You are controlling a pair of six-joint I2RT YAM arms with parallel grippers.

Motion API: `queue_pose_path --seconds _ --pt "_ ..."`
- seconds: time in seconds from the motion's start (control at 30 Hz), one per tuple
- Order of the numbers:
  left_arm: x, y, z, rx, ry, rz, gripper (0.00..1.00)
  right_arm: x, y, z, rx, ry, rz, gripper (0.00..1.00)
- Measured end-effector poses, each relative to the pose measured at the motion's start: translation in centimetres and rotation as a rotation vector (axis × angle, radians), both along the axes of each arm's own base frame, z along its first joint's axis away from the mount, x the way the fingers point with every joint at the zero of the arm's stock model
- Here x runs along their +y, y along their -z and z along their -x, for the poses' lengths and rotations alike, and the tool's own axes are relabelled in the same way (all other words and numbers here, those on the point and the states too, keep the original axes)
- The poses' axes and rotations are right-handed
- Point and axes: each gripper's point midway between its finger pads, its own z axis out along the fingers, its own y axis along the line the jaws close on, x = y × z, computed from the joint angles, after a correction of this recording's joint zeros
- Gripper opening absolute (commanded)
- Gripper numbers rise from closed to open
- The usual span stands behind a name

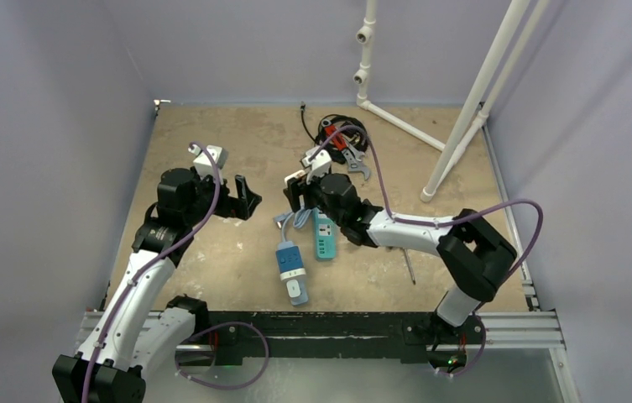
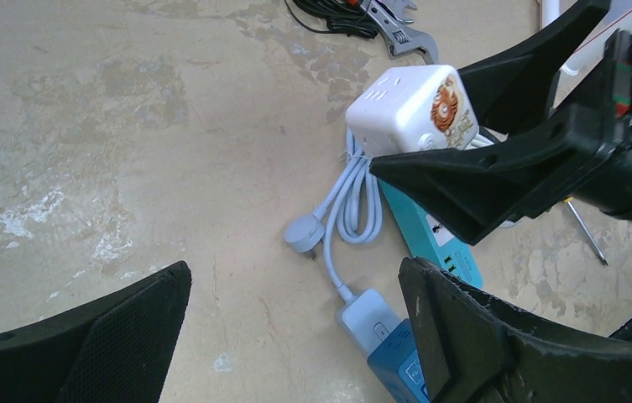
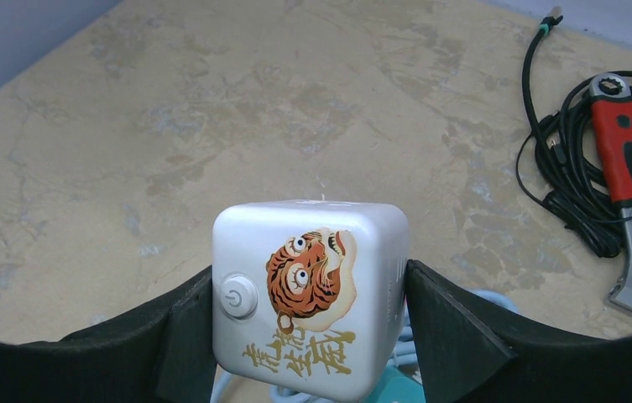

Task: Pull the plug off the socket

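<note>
A white cube socket (image 3: 329, 227) with a tiger sticker and a round power button is clamped between my right gripper's (image 3: 308, 306) black fingers, held above the table. In the left wrist view the cube (image 2: 400, 105) hangs over a coiled pale cord. A pale plug (image 2: 305, 231) lies loose on the table with its prongs bare. Its cord runs to the white end of a blue power strip (image 2: 396, 357). My left gripper (image 2: 295, 285) stands wide open and empty, just left of the cube and above the plug.
A teal power strip (image 1: 324, 235) lies beside the blue strip (image 1: 290, 267). A red-handled wrench (image 3: 627, 159) and a tangle of black cable (image 3: 564, 176) sit at the back. White pipes (image 1: 463, 109) rise at the right; a thin metal tool (image 1: 409, 267) lies nearby.
</note>
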Motion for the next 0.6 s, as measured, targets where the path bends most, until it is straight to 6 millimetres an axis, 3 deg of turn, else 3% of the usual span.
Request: queue_pose_path --seconds 0.17,0.37,0.6 --pt "0.0 -0.2 -0.2 -0.011 -0.004 0.005 0.97 -2.3 -2.2 -1.1 0.01 -0.004 -0.083 0.0" --pt "-0.7 -1.4 -2.0 -0.022 -0.013 0.046 0.96 -6.7 -5.9 -3.7 -0.003 0.07 -0.182 0.0" --pt "-3.0 -4.0 -5.7 -0.044 0.015 0.095 0.93 -10.7 -4.9 -6.1 0.054 0.185 -0.203 0.0"
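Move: The right hand already holds the white cube plug, clear of the teal socket, which lies about 6 cm back, 7 cm to its right and 13 cm below. The adjustable wrench is some 19 cm ahead, 16 cm right and 14 cm below; the light-blue cable bundle is about 2 cm ahead, 6 cm right and 14 cm below. From the open left hand, the wrench is roughly 26 cm ahead, 28 cm right and 19 cm below. Still gripping the white plug, the right hand carries it some 11 cm to the right and 6 cm forward towards the wrench, rising about 6 cm before starting to sink slightly, while its left side rolls up and it swings clockwise, each some 10 degrees. The left hand, empty and open, sets off forward and up, easing right, about 7 cm in all. ##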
